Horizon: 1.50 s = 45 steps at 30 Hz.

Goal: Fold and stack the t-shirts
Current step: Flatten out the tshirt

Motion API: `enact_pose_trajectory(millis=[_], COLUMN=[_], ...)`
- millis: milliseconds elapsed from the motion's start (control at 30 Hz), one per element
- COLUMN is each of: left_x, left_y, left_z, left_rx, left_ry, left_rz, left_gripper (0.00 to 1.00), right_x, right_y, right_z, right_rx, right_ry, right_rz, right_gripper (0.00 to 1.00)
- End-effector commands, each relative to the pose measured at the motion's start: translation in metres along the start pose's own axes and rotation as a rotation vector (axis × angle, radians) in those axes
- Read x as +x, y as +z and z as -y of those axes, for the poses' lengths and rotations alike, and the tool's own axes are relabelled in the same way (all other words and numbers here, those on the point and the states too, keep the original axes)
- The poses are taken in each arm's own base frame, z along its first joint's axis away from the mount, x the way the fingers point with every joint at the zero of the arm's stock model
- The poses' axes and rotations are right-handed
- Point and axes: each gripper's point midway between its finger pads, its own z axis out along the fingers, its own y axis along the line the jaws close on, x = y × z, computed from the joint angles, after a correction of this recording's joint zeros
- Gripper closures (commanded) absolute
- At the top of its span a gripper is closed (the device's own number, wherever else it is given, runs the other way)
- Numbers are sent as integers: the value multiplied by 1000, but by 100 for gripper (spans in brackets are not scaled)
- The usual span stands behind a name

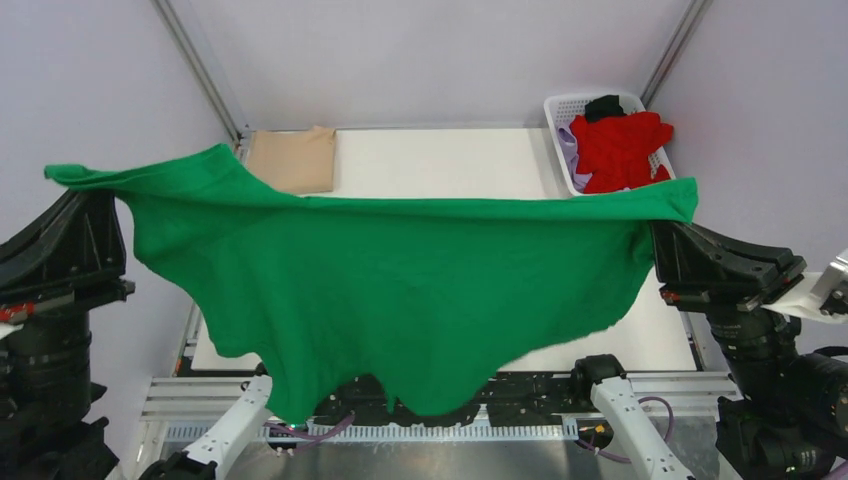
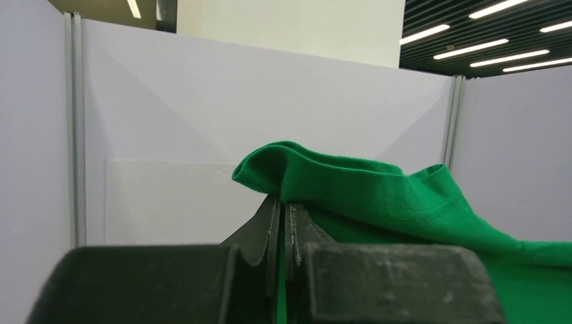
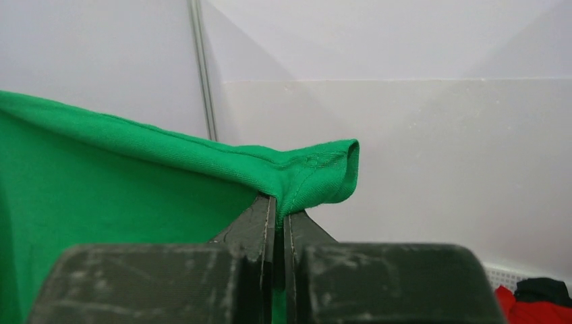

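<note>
The bright green t-shirt hangs stretched in the air between both arms, high over the white table. My left gripper is shut on its left corner; in the left wrist view the cloth sits pinched between the closed jaws. My right gripper is shut on the right corner, seen in the right wrist view with the hem bunched above the tips. A folded tan t-shirt lies at the table's back left. The red t-shirt lies in the basket with lilac and black garments.
The white lattice basket stands at the back right corner. Grey enclosure walls surround the table. The shirt's lower edge hangs down over the table's front edge and the arm bases.
</note>
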Motion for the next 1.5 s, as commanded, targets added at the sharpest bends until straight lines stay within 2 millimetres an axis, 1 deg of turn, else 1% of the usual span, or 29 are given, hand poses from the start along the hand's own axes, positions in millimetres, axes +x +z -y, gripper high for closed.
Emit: enact_pose_trajectory(millis=[0, 67, 100, 133, 200, 233, 267, 333, 367, 400, 433, 467, 500, 533, 567, 600, 633, 667, 700, 733, 767, 900, 967, 1000, 1033, 1100, 1233, 1333, 1467], left_x=[57, 98, 123, 151, 219, 256, 296, 382, 437, 482, 520, 555, 587, 611, 635, 649, 662, 671, 675, 678, 678, 665, 658, 649, 650, 642, 626, 616, 614], left_y=[55, 77, 87, 97, 110, 115, 117, 116, 109, 99, 89, 81, 71, 64, 54, 51, 46, 40, 40, 41, 40, 28, 14, 10, -8, -28, -81, -120, -169], left_z=[-34, -48, -58, -68, -92, -102, -109, -117, -123, -127, -130, -132, -132, -131, -130, -129, -129, -125, -123, -117, -112, -90, -80, -74, -69, -54, -40, -29, -13], left_rx=[-168, -234, -277, -327, -426, -457, -463, -439, -428, -429, -434, -438, -446, -451, -455, -469, -479, -476, -469, -445, -430, -372, -353, -341, -336, -298, -306, -300, -318], left_ry=[70, 108, 132, 157, 243, 277, 302, 318, 322, 306, 289, 272, 247, 222, 205, 186, 171, 148, 134, 98, 69, -42, -92, -119, -144, -212, -288, -334, -436], left_rz=[-84, -150, -190, -238, -372, -447, -529, -698, -802, -887, -965, -1047, -1141, -1224, -1303, -1351, -1390, -1430, -1437, -1436, -1433, -1414, -1418, -1410, -1442, -1470, -1541, -1591, -1654], left_gripper=[100, 100, 100, 100, 100, 100, 100, 100, 100, 98, 96, 93, 79, 60, 33, 9, 1, 1, 0, 0, 0, 0, 0, 0, 0, 0, 0, 0, 0], right_x=[38, 59, 77, 92, 133, 160, 181, 234, 261, 297, 326, 368, 389, 429, 439, 473, 475, 497, 504, 505, 505, 500, 499, 503, 501, 506, 518, 531, 547], right_y=[19, 26, 30, 36, 43, 44, 48, 50, 48, 47, 43, 38, 38, 31, 38, 30, 39, 33, 41, 44, 51, 56, 52, 46, 46, 39, 17, -11, -45], right_z=[41, 63, 73, 87, 109, 117, 134, 158, 167, 181, 190, 203, 209, 218, 224, 233, 237, 243, 247, 248, 248, 242, 235, 232, 227, 213, 179, 149, 123], right_rx=[155, 238, 268, 314, 372, 387, 439, 506, 526, 561, 579, 604, 608, 619, 614, 631, 644, 664, 674, 675, 676, 653, 636, 630, 611, 572, 504, 470, 467], right_ry=[-4, 0, 6, 5, 4, 7, -1, 1, 3, 6, 9, 15, 12, 20, 12, 20, 22, 32, 41, 47, 60, 92, 110, 123, 141, 197, 303, 341, 378], right_rz=[-95, -140, -177, -213, -302, -360, -403, -518, -569, -651, -701, -795, -824, -919, -931, -1018, -1033, -1090, -1094, -1088, -1065, -1014, -1018, -1035, -1035, -1054, -1113, -1189, -1277], right_gripper=[95, 95, 95, 95, 94, 94, 94, 93, 93, 92, 92, 91, 90, 83, 74, 52, 44, 21, 15, 5, 1, 4, 5, 5, 5, 5, 4, 4, 5])
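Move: From high up, both hands still hold the green t-shirt's top edge. The left hand's landing spot on the table is about 42 cm ahead, 7 cm right and 62 cm below; the brown cardboard lies some 13 cm left of that spot, 2 cm farther out. The right hand's spot is about 36 cm ahead, 2 cm right and 54 cm below; the basket stands about 18 cm right of it and 11 cm farther out. Swing both grippers forward and down together to cast the green t-shirt over the table, the left about 50 cm out and 55 cm down, the right less, tipping the fingers to point down. Open both wide late in the drop to let the cloth go, then draw back over it, the left farther, rising a little and sinking again. ##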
